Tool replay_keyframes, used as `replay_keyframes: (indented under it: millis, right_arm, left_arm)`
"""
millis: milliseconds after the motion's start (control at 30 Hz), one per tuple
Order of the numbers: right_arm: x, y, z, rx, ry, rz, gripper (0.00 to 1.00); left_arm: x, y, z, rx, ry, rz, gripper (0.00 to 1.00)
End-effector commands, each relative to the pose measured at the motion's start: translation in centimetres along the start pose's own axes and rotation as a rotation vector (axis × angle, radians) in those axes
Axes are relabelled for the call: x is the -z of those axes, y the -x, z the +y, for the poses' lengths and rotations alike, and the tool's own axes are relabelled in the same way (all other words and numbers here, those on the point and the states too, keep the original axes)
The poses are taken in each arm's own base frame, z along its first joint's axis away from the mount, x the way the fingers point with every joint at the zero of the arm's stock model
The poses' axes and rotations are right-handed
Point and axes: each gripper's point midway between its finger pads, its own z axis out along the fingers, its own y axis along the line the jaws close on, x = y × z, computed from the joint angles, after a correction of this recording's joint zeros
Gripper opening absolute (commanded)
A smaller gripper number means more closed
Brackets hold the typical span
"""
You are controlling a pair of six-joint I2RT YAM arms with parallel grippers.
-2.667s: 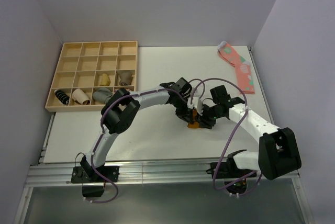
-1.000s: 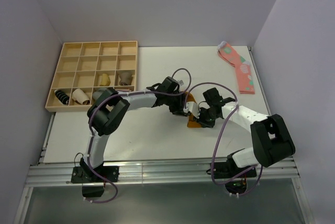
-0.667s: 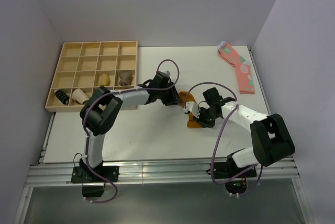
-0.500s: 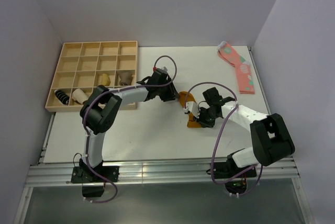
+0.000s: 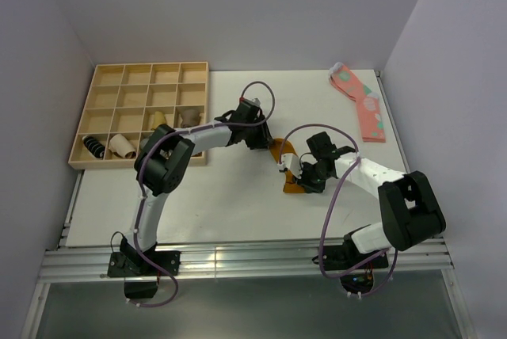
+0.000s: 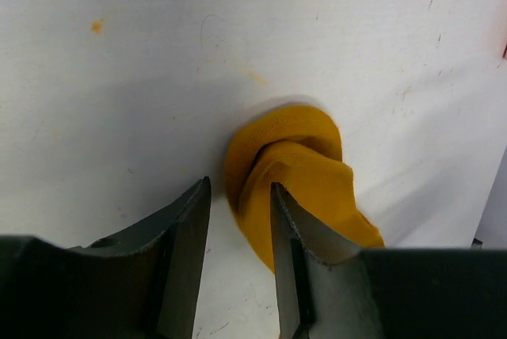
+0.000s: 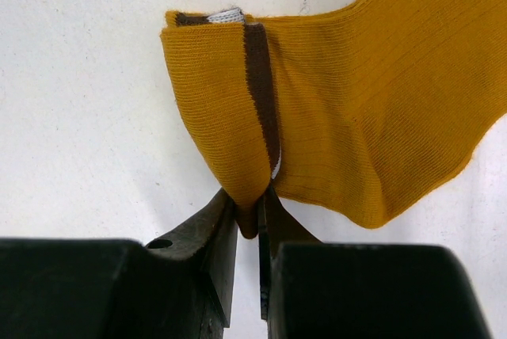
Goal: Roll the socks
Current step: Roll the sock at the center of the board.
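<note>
The mustard-orange sock (image 7: 356, 109) lies crumpled on the white table (image 5: 230, 188), its dark brown cuff stripe (image 7: 260, 70) folded over. My right gripper (image 7: 247, 206) is shut on a pinched fold of the sock beside that cuff. In the top view the sock (image 5: 283, 150) stretches between both grippers, with the right gripper (image 5: 301, 178) at its near end. My left gripper (image 6: 238, 200) stands open just short of the sock's bunched toe end (image 6: 289, 161). Fabric and bare table show between its fingers, and its right finger (image 6: 289, 252) overlaps the fabric's edge. From above, the left gripper (image 5: 264, 143) sits at the sock's far-left end.
A wooden compartment tray (image 5: 101, 85) at the back left holds several rolled sock bundles in its front rows. A pink spotted sock (image 5: 360, 101) lies flat at the back right. Walls close in on both sides.
My left arm has moved toward the back and a little to the left off the middle of the sock, and its jaws have widened slightly. The right gripper has closed on the sock.
</note>
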Motion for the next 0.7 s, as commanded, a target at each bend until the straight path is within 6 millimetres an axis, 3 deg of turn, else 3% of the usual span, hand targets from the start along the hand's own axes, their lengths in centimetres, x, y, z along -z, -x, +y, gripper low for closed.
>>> replay_keyframes:
  millis: [0, 367, 500, 567, 667]
  right_arm:
    - [-0.7, -1.7, 0.3, -0.011, 0.014, 0.081, 0.04]
    - [-0.7, -1.5, 0.1, -0.015, 0.024, 0.087, 0.04]
    - [-0.7, -1.5, 0.1, -0.018, 0.026, 0.087, 0.04]
    - [-0.7, -1.5, 0.1, -0.017, 0.028, 0.088, 0.04]
    - [-0.7, -1.5, 0.3, -0.023, 0.041, 0.093, 0.04]
  left_arm:
    - [-0.1, 0.9, -0.4, -0.042, 0.003, 0.000, 0.41]
    - [-1.7, -0.8, 0.9, -0.039, 0.027, 0.070, 0.36]
    - [-1.8, -0.9, 1.2, -0.038, 0.032, 0.076, 0.17]
    - [-1.8, -1.0, 1.3, -0.039, 0.036, 0.077, 0.02]
    - [-1.4, -0.6, 1.8, -0.030, 0.048, 0.056, 0.00]
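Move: The mustard sock's turned-over toe lies just off the left fingertips, about 3 cm to the right, 1 cm ahead and 1 cm lower, its near edge already between the open fingers. The sock's folded cuff is some 13 cm back and 7 cm right of the left hand. The pink dotted sock lies about 28 cm right and 14 cm ahead of it. From the right hand, the toe is roughly 13 cm ahead and 6 cm left. The left edge of the sock's toe gets pinched: the left hand eases about 1 cm right and 1 cm down onto it, with a touch forward, then shuts its fingers from nearly half open to almost closed, its tilt hardly changing. The right hand stays where it is and keeps its grip on the folded cuff. ##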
